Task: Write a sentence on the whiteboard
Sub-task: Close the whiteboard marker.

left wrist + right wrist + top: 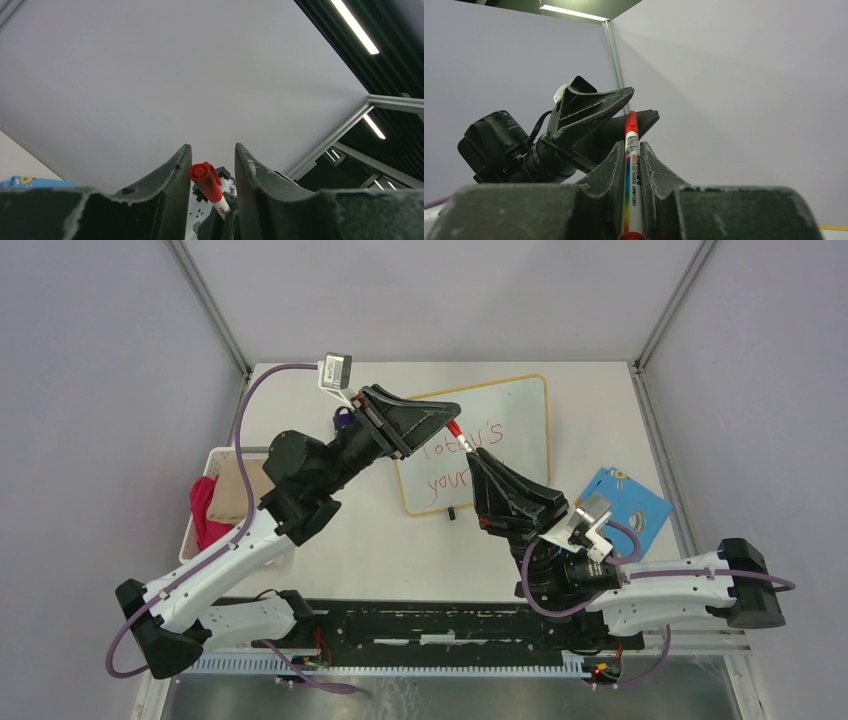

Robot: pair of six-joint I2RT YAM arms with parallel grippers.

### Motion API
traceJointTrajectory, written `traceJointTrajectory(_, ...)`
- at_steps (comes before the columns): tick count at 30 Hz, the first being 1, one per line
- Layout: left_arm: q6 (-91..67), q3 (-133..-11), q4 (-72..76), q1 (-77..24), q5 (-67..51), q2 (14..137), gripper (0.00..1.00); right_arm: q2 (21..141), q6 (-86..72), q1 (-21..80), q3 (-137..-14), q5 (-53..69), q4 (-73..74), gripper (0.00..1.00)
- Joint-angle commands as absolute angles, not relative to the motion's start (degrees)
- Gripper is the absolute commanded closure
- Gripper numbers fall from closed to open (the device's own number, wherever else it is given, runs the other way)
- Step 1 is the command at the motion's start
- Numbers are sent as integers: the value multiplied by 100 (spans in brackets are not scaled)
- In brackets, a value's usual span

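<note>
The whiteboard (517, 400) lies on the table with its yellow-orange frame. Red handwriting (487, 437) reads "Today's" over "your"; the arms hide part of it. My right gripper (474, 458) is shut on a white marker with a red cap (459, 436) and holds it tilted above the board. In the right wrist view the marker (631, 185) stands pinched between the fingers. My left gripper (449, 423) is open, one finger on each side of the red cap (205, 179), with a gap on the right side.
A blue patterned cloth (626, 504) lies right of the board. A white basket (197, 525) holding pink and beige cloths stands at the table's left edge. My left gripper (594, 107) is close in front of the right wrist camera.
</note>
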State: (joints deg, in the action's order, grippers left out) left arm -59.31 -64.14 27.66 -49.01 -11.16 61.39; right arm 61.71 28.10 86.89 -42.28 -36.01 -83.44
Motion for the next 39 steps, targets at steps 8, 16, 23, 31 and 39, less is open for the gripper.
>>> traceJointTrajectory(8, -6113, -6411, 3123, -4926, -1280, 6069, 75, 6294, 3041, 8671, -4420, -3750, -8599, 100)
traceJointTrajectory(16, -6363, -6222, 3208, -4984, -1387, 6133, 98, 6545, 3386, 8664, -4584, -3885, -8700, 100)
traceJointTrajectory(23, -6275, -6095, 3208, -5245, -1388, 6211, 98, 6670, 3426, 8597, -4658, -3938, -8730, 100)
traceJointTrajectory(31, -6080, -5931, 3120, -5498, -1122, 6109, 98, 6766, 3379, 8452, -4684, -4093, -8789, 100)
traceJointTrajectory(39, -5918, -5890, 2968, -5704, -978, 6074, 98, 6890, 3229, 8274, -4759, -4170, -8745, 100)
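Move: The marker stands slanting up out of my right hand with its red cap on top. The cap is already between my left hand's open fingers, about 1 cm back, 1 cm right and 1 cm below that hand's point. My right hand's fingertips lie roughly 4 cm back, 3 cm right and 5 cm below my left hand. From my right hand the cap is some 3 cm ahead, 2 cm left and 4 cm up. I shut my left fingers from about half open until they pinch the red cap, while my right hand keeps its grip on the barrel. Then both hands ease forward together about 1.5 cm, sinking slightly; my right also pushes left by some 1 cm, bringing the marker in towards my left hand, as both wrists turn a little, under 10 degrees. ##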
